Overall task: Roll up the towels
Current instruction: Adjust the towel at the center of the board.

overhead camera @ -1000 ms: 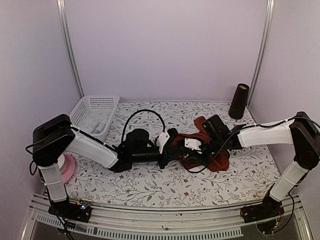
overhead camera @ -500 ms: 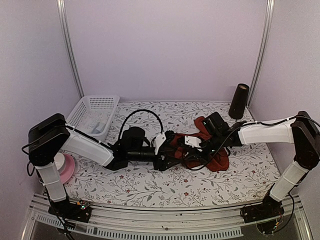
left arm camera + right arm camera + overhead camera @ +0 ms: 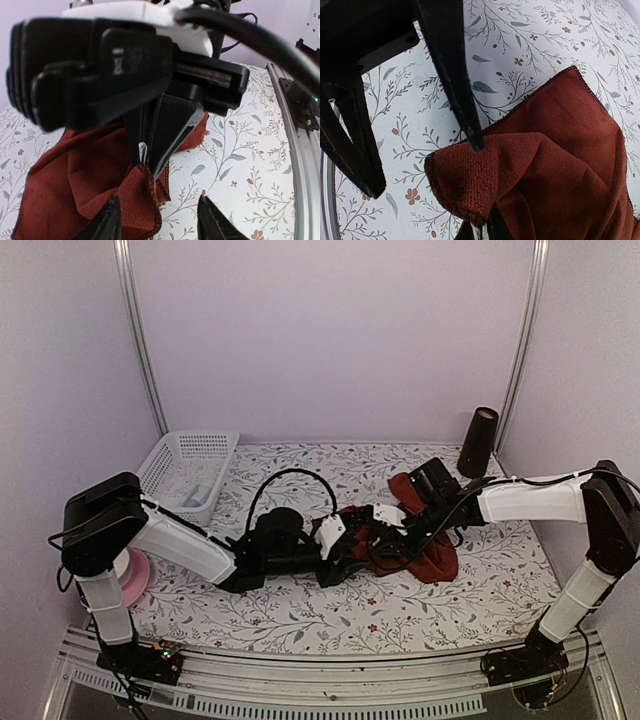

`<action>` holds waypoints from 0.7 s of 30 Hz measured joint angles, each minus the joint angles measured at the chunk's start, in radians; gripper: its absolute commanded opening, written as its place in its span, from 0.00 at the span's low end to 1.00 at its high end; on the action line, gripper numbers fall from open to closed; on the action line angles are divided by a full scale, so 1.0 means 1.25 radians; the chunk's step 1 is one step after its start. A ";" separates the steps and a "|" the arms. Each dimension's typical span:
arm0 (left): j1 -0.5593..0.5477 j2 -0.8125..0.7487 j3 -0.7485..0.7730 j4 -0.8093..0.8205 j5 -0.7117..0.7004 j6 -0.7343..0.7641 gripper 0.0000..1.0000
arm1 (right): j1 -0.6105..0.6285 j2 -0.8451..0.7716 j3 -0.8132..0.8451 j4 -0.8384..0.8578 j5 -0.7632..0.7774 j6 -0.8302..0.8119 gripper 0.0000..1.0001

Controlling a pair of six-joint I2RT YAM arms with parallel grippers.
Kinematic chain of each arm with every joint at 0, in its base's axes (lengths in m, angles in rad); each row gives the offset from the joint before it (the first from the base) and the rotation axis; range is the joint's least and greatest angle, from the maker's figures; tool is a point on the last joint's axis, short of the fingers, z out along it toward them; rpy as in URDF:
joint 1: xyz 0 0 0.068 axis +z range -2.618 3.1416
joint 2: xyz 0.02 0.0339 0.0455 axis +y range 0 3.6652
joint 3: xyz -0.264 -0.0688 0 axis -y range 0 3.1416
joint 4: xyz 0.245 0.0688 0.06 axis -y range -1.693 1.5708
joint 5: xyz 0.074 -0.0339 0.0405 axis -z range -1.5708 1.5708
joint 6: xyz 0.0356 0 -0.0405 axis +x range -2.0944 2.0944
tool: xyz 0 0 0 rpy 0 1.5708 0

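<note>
A dark red towel point(image 3: 425, 545) lies crumpled on the floral table, right of centre. My right gripper point(image 3: 480, 231) is shut on one folded corner of the towel point(image 3: 470, 185) and holds it a little above the table. My left gripper point(image 3: 160, 222) faces it from the left and is open. Its two black fingertips point(image 3: 111, 220) stand on either side of that raised corner point(image 3: 135, 195) and do not press it. In the top view the left gripper point(image 3: 356, 543) and the right gripper point(image 3: 370, 536) meet tip to tip at the towel's left edge.
A white plastic basket point(image 3: 185, 470) stands at the back left. A dark cone-shaped cup point(image 3: 478, 442) stands at the back right. A pink object point(image 3: 133, 578) sits by the left arm's base. A metal rail point(image 3: 300, 150) runs along the table's near edge.
My left gripper was shut a second ago and now stands open around the towel corner. My right gripper has kept its hold on that corner and barely moved.
</note>
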 measured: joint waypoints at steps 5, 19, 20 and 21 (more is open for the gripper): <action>-0.013 0.026 0.021 0.023 -0.052 -0.002 0.37 | 0.000 0.002 0.004 -0.005 -0.003 0.003 0.03; -0.016 0.045 0.033 0.068 -0.081 -0.004 0.27 | 0.000 0.007 0.005 -0.012 -0.004 0.005 0.03; -0.016 0.045 0.033 0.070 -0.080 -0.004 0.27 | 0.000 0.008 0.005 -0.013 -0.004 0.005 0.03; -0.016 0.045 0.033 0.071 -0.079 -0.004 0.27 | 0.000 0.009 0.005 -0.014 -0.004 0.005 0.03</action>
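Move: The raised corner of the red towel, which my right fingers already pinch, stands about 3 cm to the right of my left hand point and some 2 cm ahead, roughly level. The towel's main spread lies about 12 cm to the right, 6 cm ahead and some 6 cm below my left hand. From my right hand point, that corner juts about 2 cm left, neither ahead nor back, at the same height. While my right hand stays put and keeps its pinch on the towel, I ease my left hand about 2 cm forward and to the right towards the raised corner, then lift it roughly 1 cm at the end. Its fingers narrow from about half open to a quarter around the cloth, not shut, the wrist turning barely 5 degrees. ##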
